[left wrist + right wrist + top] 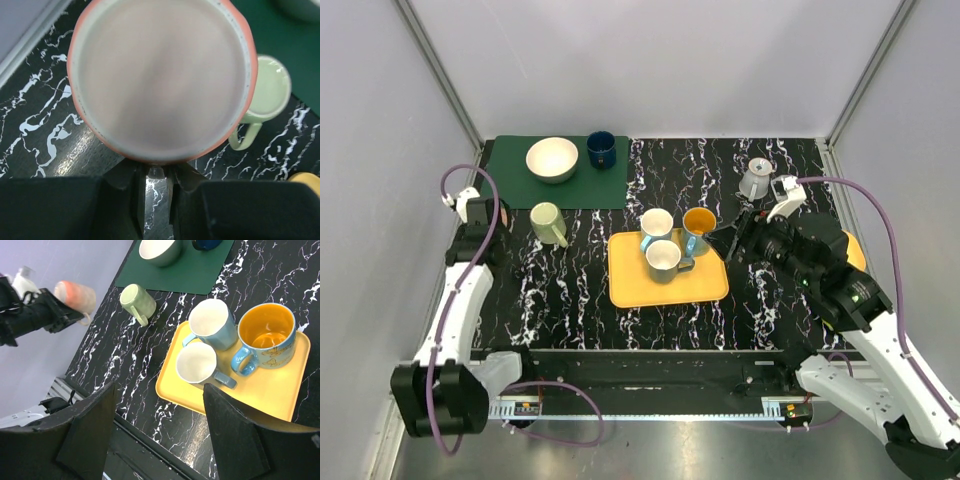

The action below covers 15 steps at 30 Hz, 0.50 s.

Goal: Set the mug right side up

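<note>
A coral-pink mug [162, 75] fills the left wrist view, its round pale end turned to the camera. My left gripper [157, 172] is shut on a small part at the mug's lower edge, apparently the handle. In the right wrist view the same mug [75, 295] hangs above the table's left edge, lying sideways in the left gripper [70, 310]. From above, only a sliver of the mug [504, 212] shows beside the left gripper [490, 215]. My right gripper [160, 405] is open and holds nothing, hovering near the yellow tray's right side [740, 235].
A pale green mug [548, 222] stands on the marbled table just right of the held mug. The yellow tray [630, 285] carries three mugs. A white bowl [552, 159] and dark blue cup [601, 150] sit on a green mat [510, 180]. A grey mug [756, 180] stands at the back right.
</note>
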### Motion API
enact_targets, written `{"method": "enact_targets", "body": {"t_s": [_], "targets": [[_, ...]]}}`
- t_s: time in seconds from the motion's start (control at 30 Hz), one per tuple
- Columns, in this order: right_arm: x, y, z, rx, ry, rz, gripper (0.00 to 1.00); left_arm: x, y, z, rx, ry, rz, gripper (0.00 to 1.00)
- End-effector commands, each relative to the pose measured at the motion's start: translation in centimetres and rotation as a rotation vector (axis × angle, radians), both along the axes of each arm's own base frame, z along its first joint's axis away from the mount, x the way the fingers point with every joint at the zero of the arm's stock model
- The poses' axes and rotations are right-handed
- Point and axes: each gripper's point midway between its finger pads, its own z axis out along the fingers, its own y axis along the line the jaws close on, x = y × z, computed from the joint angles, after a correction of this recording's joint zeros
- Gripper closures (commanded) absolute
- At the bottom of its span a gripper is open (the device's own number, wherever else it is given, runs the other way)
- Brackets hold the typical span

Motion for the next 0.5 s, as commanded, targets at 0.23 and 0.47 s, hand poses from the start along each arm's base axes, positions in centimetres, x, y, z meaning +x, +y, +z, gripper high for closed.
{"method": "enact_targets", "body": {"t_s": [0.23, 0.47], "targets": [[-0.1, -1.0, 1.5, 0.017, -0.06, -0.041, 0.25, 4.8, 1.4, -4.6, -0.083, -0.003, 0.019, 1.0], [0.4, -0.8, 0.6, -0.003, -0.028, -0.05, 0.25, 5.9, 1.3, -9.4, -0.112, 0.11, 0.007, 1.0]]}}
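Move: The left hand still holds the pink mug, high over the bare table between the side wall and the green mug. The open spot lies about 16 cm below this hand, roughly 4 cm ahead and 1 cm left. The green mug stands about 9 cm ahead of the hand, 8 cm right and 12 cm below, with the white bowl about 15 cm beyond the green mug. From the right hand, the spot is some 11 cm ahead, 47 cm left and 31 cm down. Downward at a steady pace, the left hand carries the pink mug about 10 cm towards the bare table on the left of the green mug, easing a couple of centimetres forward. The wrist tips the fingers some 15 degrees further down while they keep their pinch on the mug's handle. ##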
